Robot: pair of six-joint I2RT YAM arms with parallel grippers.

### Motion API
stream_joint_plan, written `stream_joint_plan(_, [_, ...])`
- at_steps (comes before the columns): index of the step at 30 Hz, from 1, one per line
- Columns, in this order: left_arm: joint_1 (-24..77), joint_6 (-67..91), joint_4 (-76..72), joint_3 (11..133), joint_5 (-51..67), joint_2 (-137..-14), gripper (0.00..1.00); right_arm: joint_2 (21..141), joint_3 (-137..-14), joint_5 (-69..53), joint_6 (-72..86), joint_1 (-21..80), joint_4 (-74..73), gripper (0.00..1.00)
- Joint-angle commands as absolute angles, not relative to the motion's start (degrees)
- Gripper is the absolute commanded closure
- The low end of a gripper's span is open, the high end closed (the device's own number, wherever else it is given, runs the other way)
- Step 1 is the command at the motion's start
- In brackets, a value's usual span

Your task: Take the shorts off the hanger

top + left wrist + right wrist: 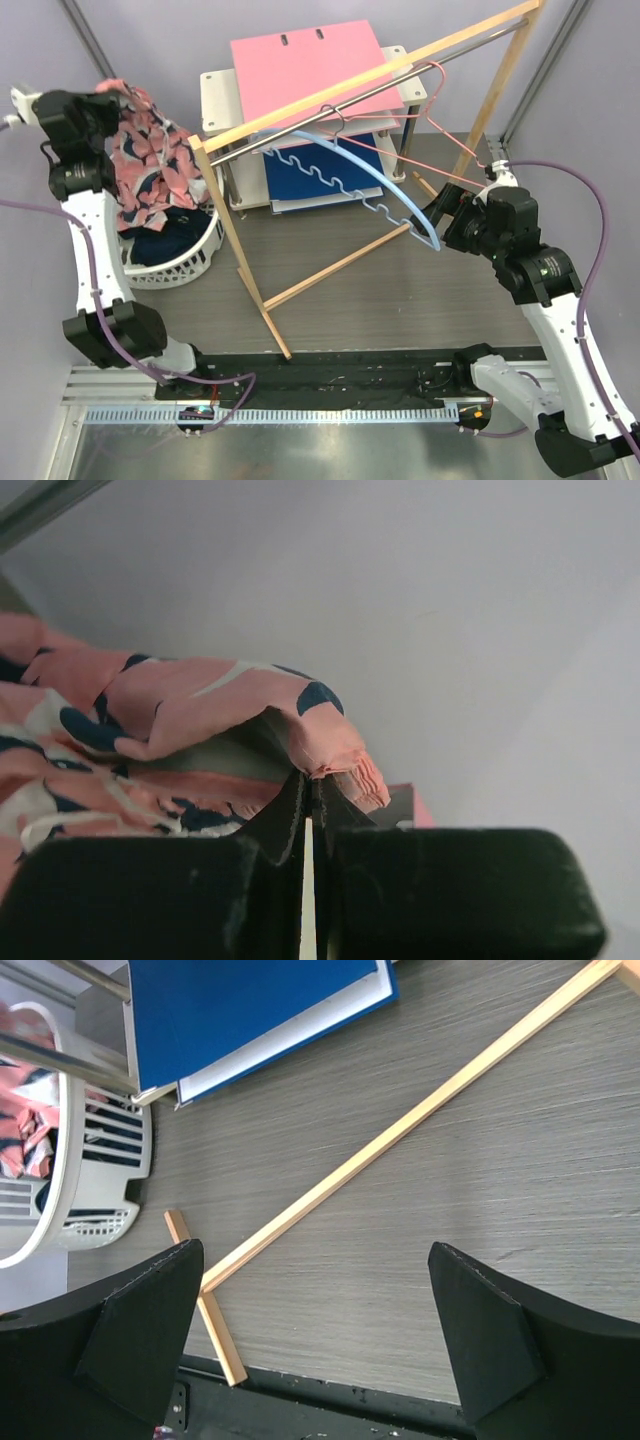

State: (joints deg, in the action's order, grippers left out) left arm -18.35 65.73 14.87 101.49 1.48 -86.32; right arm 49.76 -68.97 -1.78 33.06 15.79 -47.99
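Note:
My left gripper (113, 92) is shut on a fold of the salmon pink printed shorts (150, 165), which hang from it down into the white basket (195, 262). In the left wrist view the fingers pinch the hem of the pink shorts (200, 705) at the left gripper's (312, 788) tips. Dark navy shorts (165, 242) lie in the basket under them. A bare blue hanger (372, 176) and a bare pink wire hanger (442, 112) hang on the rail. My right gripper (438, 212) stands open beside the blue hanger's right end, holding nothing (315, 1260).
A wooden clothes rack (232, 235) spans the table, with its floor bars (400, 1130) below my right gripper. Behind it stands a white shelf unit (215, 95) holding a pink folder (305, 65) and a blue folder (250, 1010). The basket (100, 1160) sits left.

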Motion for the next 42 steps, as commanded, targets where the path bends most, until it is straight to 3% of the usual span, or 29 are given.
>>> stream_joint_plan(1, [-18.1,68.1,20.7,93.5,2.2,-76.9,0.99,51.0,-68.5,-5.5,32.7,16.0,-45.1,0.01])
stream_joint_plan(9, [-17.9,78.8,36.0,83.2,-10.1,-70.9,1.0,51.9,-69.2,-6.9,33.0,15.9,-44.5,0.01])
stream_joint_plan(15, [-20.3,89.2,31.3,73.0,3.2,-73.7,1.0,50.7,-68.7,-6.9,33.4,16.0,-44.6,0.01])
stream_joint_plan(20, [-21.4,96.6,28.2,61.6,1.3,-71.9,1.0,50.6,-68.8,-6.9,33.4,16.0,-44.6,0.01])
stream_joint_plan(25, [-25.0,94.1,28.2,62.3,2.1,-80.0,1.0,51.1,-68.7,-7.1,33.8,16.0,-44.6,0.01])
stream_joint_plan(28, [-26.7,91.9,30.4,67.9,9.2,-89.6,1.0,51.0,-68.6,-7.1,33.8,16.0,-44.6,0.01])
stream_joint_plan(32, [-26.3,85.6,36.8,77.9,6.8,-99.7,1.0,50.2,-68.2,-6.3,33.9,15.9,-44.4,0.01])
stream_joint_plan(35, [-26.0,85.4,40.7,76.8,9.5,-102.1,1.0,50.4,-68.6,-6.2,33.8,16.0,-44.3,0.01])
stream_joint_plan(38, [-24.2,85.4,39.8,72.2,4.8,-95.6,1.0,49.8,-68.9,-5.6,33.9,16.0,-44.3,0.01])
stream_joint_plan(40, [-23.9,85.8,38.5,69.9,1.9,-92.9,0.87,49.4,-68.7,-5.8,34.2,16.0,-44.1,0.01])
stream_joint_plan(41, [-24.0,85.7,38.1,68.7,1.7,-91.1,0.75,49.5,-68.7,-6.1,34.3,16.0,-44.3,0.0])
stream_joint_plan(42, [-24.1,85.0,38.8,68.7,1.6,-90.6,0.53,49.3,-68.6,-6.9,34.4,16.0,-44.3,0.01])
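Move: Hanging from the left hand's shut fingers, the pink shorts already trail over the basket, whose middle lies some 39 cm below, about 5 cm back and 1 cm right of that hand. The navy shorts inside it lie about 9 cm back, 5 cm right and 41 cm down. The rack's left top end is roughly 12 cm back, 16 cm right and 5 cm lower. From the idle right hand, the basket lies about 58 cm left, 16 cm ahead and 20 cm down. Lowering the pink shorts' held end into the basket, the left hand goes down about 38 cm, drawing back some 8 cm early, then working forward and easing back again low down. The wrist tips from level to pointing steeply down, some 65 degrees overall; the fingers keep shut until the very end, where they start to open. ##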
